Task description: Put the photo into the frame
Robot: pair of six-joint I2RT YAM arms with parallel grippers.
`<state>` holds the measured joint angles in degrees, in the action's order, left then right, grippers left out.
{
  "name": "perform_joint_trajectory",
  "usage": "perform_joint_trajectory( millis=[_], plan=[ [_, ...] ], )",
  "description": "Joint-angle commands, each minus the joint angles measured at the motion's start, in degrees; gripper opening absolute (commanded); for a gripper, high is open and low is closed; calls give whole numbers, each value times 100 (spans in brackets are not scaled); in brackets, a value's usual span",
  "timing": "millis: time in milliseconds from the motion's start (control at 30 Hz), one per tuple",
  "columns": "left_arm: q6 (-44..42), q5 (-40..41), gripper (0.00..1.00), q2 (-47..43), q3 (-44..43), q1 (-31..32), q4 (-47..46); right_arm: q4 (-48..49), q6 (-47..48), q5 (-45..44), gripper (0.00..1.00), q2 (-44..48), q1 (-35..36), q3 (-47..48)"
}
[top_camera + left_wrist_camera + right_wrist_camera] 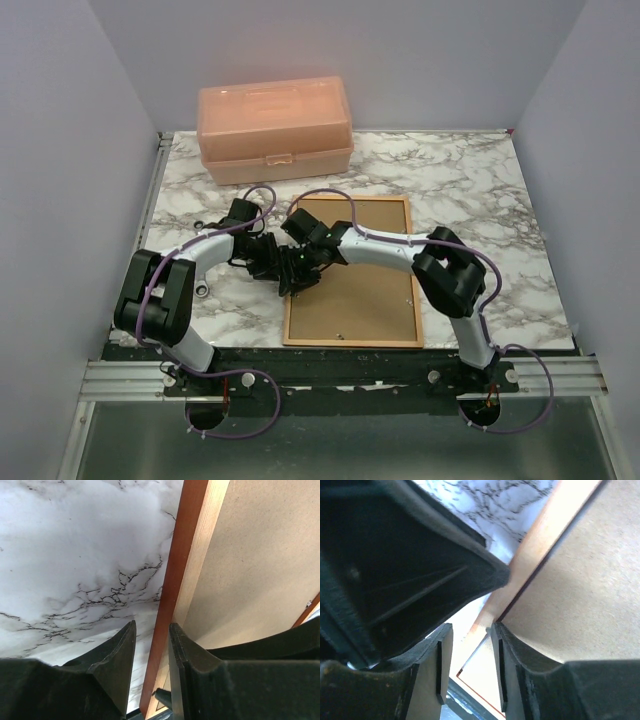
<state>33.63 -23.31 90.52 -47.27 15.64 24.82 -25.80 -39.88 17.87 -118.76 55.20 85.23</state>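
Note:
The frame (412, 270) lies flat on the marble table with its paler back up and a brown backing board (355, 285) inside it. Both grippers meet at its left rail. My left gripper (268, 262) straddles that rail (185, 555), one finger (122, 655) outside the reddish edge and the other on the board side; it (152, 625) is still part open around the rail. My right gripper (298, 268) straddles the same rail (545, 535) just beside it, its jaws (470, 626) opening around the tan strip. The photo shows in no view.
A peach plastic box (275, 128) stands at the back left of the table (480, 200). A small metal piece (203, 290) lies left of the frame near the left arm. The left gripper's black body (395, 555) fills the upper left of the right wrist view.

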Motion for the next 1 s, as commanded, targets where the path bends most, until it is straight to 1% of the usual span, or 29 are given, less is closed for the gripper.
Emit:
perform_joint_trajectory(
  millis=[0,33,67,200,333,567,967],
  plan=[
    [-93,377,33,308,76,62,-49,-312,176,-562,54,-199,211,196],
    [-100,370,33,301,77,62,-52,-395,200,-626,60,-248,211,294],
    [-102,369,33,306,79,67,-61,-467,231,-686,63,-296,213,437],
    [-89,362,33,317,125,62,-93,-638,281,-837,69,-486,212,856],
    [-92,350,33,342,117,62,-92,-435,272,-438,69,-581,215,838],
    [-93,356,33,359,95,60,-90,289,165,191,69,-403,264,263],
    [-76,310,33,409,108,62,-131,521,361,587,69,-675,578,600]
  ],
)
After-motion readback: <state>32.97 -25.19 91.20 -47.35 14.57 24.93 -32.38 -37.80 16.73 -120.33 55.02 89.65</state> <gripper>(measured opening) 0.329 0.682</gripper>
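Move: The small metal tab on the inner edge of the frame's left bar lies practically at the right fingertips, about 1 cm back and 1 cm below. That bar runs roughly 1 cm to the hand's left; the next tab on the same bar is some 14 cm ahead and 1 cm to the right, the near-edge tab about 10 cm back and 10 cm right. From the left hand, the first tab is about 5 cm back and 4 cm right. Rightward and a little forward, the right hand eases off the tab by about 1.5 cm as its fingers spread from partly to widely open and the wrist steepens some 5 degrees; it then creeps back left about half that way, fingers still spread either side of the bar and tab, the inner one low over the backing. The left hand stays put with its fingers at the frame's left bar. ##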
